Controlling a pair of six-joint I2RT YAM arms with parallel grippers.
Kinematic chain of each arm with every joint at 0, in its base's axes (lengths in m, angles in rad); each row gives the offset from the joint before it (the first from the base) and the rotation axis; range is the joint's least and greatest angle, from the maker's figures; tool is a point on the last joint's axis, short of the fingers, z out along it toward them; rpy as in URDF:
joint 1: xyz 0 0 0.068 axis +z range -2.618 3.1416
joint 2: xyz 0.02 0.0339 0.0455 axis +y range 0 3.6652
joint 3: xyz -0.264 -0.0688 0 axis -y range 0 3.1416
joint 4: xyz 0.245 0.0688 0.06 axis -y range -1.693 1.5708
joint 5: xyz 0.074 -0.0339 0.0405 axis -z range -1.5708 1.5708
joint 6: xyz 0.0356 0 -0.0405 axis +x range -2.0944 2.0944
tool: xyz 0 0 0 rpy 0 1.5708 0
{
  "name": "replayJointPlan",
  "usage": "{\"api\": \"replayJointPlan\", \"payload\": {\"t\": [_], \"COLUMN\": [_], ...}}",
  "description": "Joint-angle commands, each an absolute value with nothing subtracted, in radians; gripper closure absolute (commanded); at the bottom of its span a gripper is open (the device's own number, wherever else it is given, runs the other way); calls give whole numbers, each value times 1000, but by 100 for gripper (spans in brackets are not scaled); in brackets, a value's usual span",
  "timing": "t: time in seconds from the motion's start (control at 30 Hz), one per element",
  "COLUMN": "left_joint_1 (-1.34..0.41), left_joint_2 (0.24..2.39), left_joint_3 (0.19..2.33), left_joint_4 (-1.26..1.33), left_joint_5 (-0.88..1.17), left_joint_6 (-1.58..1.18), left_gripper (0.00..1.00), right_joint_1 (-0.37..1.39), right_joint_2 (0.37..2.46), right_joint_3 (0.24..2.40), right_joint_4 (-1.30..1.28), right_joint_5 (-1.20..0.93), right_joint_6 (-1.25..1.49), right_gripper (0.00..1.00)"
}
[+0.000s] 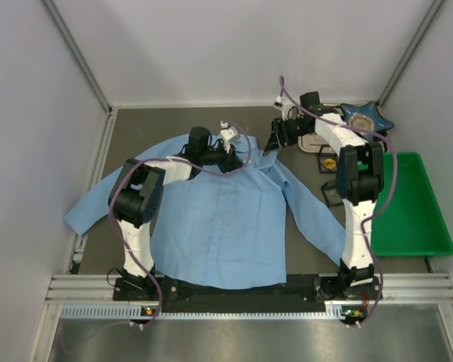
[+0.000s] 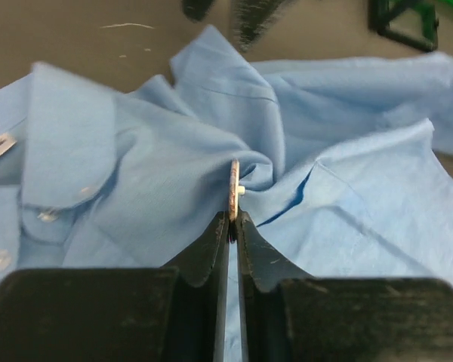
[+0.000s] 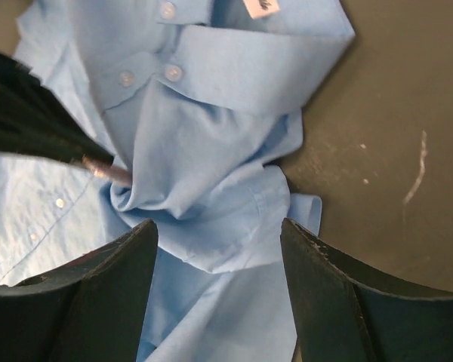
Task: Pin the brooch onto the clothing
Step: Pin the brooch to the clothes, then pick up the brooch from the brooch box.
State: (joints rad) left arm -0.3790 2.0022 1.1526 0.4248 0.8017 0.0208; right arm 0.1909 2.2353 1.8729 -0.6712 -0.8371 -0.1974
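Note:
The clothing, a light blue button-up shirt, lies spread on the dark table with its collar toward the back. Near the collar the fabric is bunched into folds. My left gripper is shut on the brooch, a thin disc seen edge on, pressed against the bunched cloth; a small white stud shows on its right side. From the right wrist view the same brooch sticks out of the left gripper's dark fingers. My right gripper hangs open just above the folds, holding nothing.
A green tray stands at the right edge of the table. A blue star-shaped dish and small black stands sit behind and beside the right arm. White walls close in the back and both sides.

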Motion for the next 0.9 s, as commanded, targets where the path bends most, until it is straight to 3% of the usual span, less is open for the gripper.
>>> {"api": "replayJointPlan", "payload": {"t": [0.0,0.03,0.17,0.23,0.33,0.37,0.5,0.7,0.87], "left_joint_1": [-449,-456,-439,-399,-309,-286,-209,-175,-161], "left_joint_2": [1933,1922,1884,1844,1806,1799,1760,1672,1626], "left_joint_3": [1250,1262,1293,1281,1241,1232,1189,1118,1068], "left_joint_4": [-4,-49,-139,-132,-10,24,44,87,159], "left_joint_5": [799,807,827,893,959,962,888,784,775], "left_joint_6": [507,568,603,560,363,315,241,206,134], "left_gripper": [83,74,58,45,43,36,34,32,34], "right_joint_1": [204,213,238,252,271,272,253,213,77], "right_joint_2": [2148,2146,2137,2129,2129,2126,2100,1902,1741], "right_joint_3": [1859,1861,1842,1827,1809,1810,1861,1841,1686], "right_joint_4": [-750,-759,-795,-796,-798,-796,-807,-920,-979], "right_joint_5": [-686,-671,-608,-585,-555,-554,-555,-543,-422], "right_joint_6": [-207,-209,-236,-248,-259,-259,-264,-376,-387], "right_gripper": [34,34,33,32,33,33,33,30,32]}}
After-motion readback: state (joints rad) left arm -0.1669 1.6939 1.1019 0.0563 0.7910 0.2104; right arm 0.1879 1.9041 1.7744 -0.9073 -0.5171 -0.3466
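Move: The brooch is between my left fingertips, its middle about 1 cm right of and 1 cm below my hand point. From that hand the collar is about 8 cm ahead, 3 cm left and 3 cm lower; the bunched shoulder fold is about 3 cm ahead, 7 cm right and 3 cm lower. From my open, empty right hand the brooch lies about 5 cm back, 7 cm left and 3 cm down. I open my left fingers wide and let go of the brooch, first drawing back about 4 cm and slightly right with a clockwise wrist twist, then sweeping about 12 cm left and up, partly forward again, untwisting as I go. My right hand, still open, dips about 4 cm and back, then climbs steeply and moves right, away from the brooch. ##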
